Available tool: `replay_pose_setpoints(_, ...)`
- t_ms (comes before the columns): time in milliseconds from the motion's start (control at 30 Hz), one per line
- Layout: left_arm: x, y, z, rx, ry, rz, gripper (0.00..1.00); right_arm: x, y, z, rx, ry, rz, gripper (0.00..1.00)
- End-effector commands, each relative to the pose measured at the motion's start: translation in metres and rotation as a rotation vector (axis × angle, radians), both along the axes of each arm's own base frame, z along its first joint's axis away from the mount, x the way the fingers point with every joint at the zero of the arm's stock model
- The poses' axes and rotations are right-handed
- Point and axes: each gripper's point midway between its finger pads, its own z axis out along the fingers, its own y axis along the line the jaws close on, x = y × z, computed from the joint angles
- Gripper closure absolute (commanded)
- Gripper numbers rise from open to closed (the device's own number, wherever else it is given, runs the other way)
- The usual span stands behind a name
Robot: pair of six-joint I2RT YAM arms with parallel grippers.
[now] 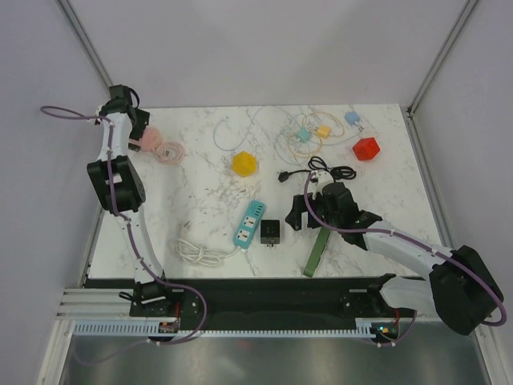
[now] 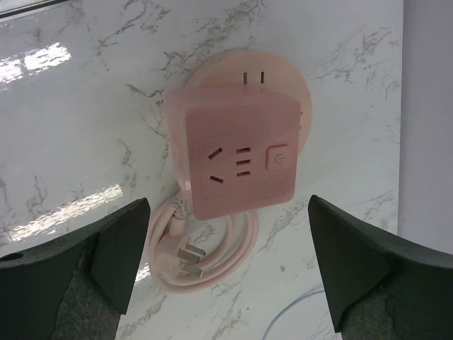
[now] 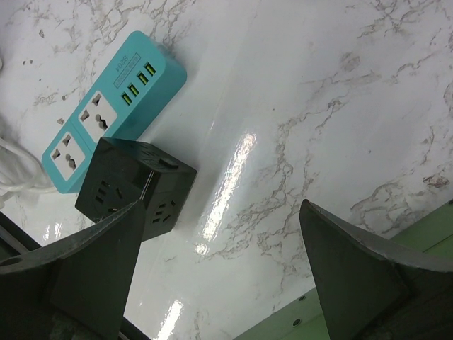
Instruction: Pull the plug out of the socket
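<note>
A pink cube socket (image 2: 233, 156) sits on the marble at the far left, and my open left gripper (image 2: 228, 205) hovers right above it. Its pink plug (image 2: 177, 256) lies loose on the coiled pink cord, in no socket. Nearer the front lies a teal power strip (image 3: 113, 106) with its top sockets bare. A black cube socket (image 3: 134, 188) rests against the strip's side. My right gripper (image 3: 223, 205) hangs open just right of that cube, nothing between its fingers. From above I see the strip (image 1: 250, 223) and black cube (image 1: 270, 233). I cannot tell which plug is seated.
A white cord (image 1: 200, 253) trails from the strip to the left. A green strip (image 1: 317, 250) lies under the right arm. A black plug with cable (image 1: 321, 172), a yellow cube (image 1: 244, 164), a red cube (image 1: 365, 148) and several small adapters with thin cables occupy the back.
</note>
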Motion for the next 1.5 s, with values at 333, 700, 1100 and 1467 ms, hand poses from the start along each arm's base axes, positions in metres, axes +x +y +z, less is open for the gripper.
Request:
replay_pose_setpoints(333,0.033,0.014,-0.011,-0.008,-0.070,0.063,0.00,0.008,0.005,0.004,0.016,-0.032,0.011,0.02)
replay_pose_setpoints(700,0.019,0.032,-0.034,0.004,-0.004,0.054,0.10,0.010,0.003,0.001,0.001,-0.029,0.002,0.02)
replay_pose_setpoints(1100,0.009,0.004,0.012,-0.102,-0.087,-0.085,0.98,0.009,0.000,0.008,0.011,-0.054,-0.011,0.02)
replay_pose_setpoints(1467,-0.098,-0.047,0.046,-0.083,-0.083,-0.219,0.98,0.009,0.001,0.018,0.019,-0.061,-0.006,0.02)
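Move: The pink cube, the plug to be pulled, sits on its round pink socket about 2 cm ahead of the left hand, 2 cm to its left and 4 cm below; the socket is under it, some 8 cm below the hand. The coiled pink cord lies roughly 3 cm back and 4 cm right of this hand, the yellow cube some 7 cm back and 31 cm right. From the right hand the pink cube is about 30 cm ahead and 54 cm left. The pink cube is straddled by the left hand's open fingers as they ease forward and sink about 3.5 cm, shift a little left, then close to pinch it. Keeping that grip, the hand draws back fast towards the base, some 10 cm, with about 5 cm to the right and a slight rise, turning clockwise and tilting by roughly 10 degrees. ##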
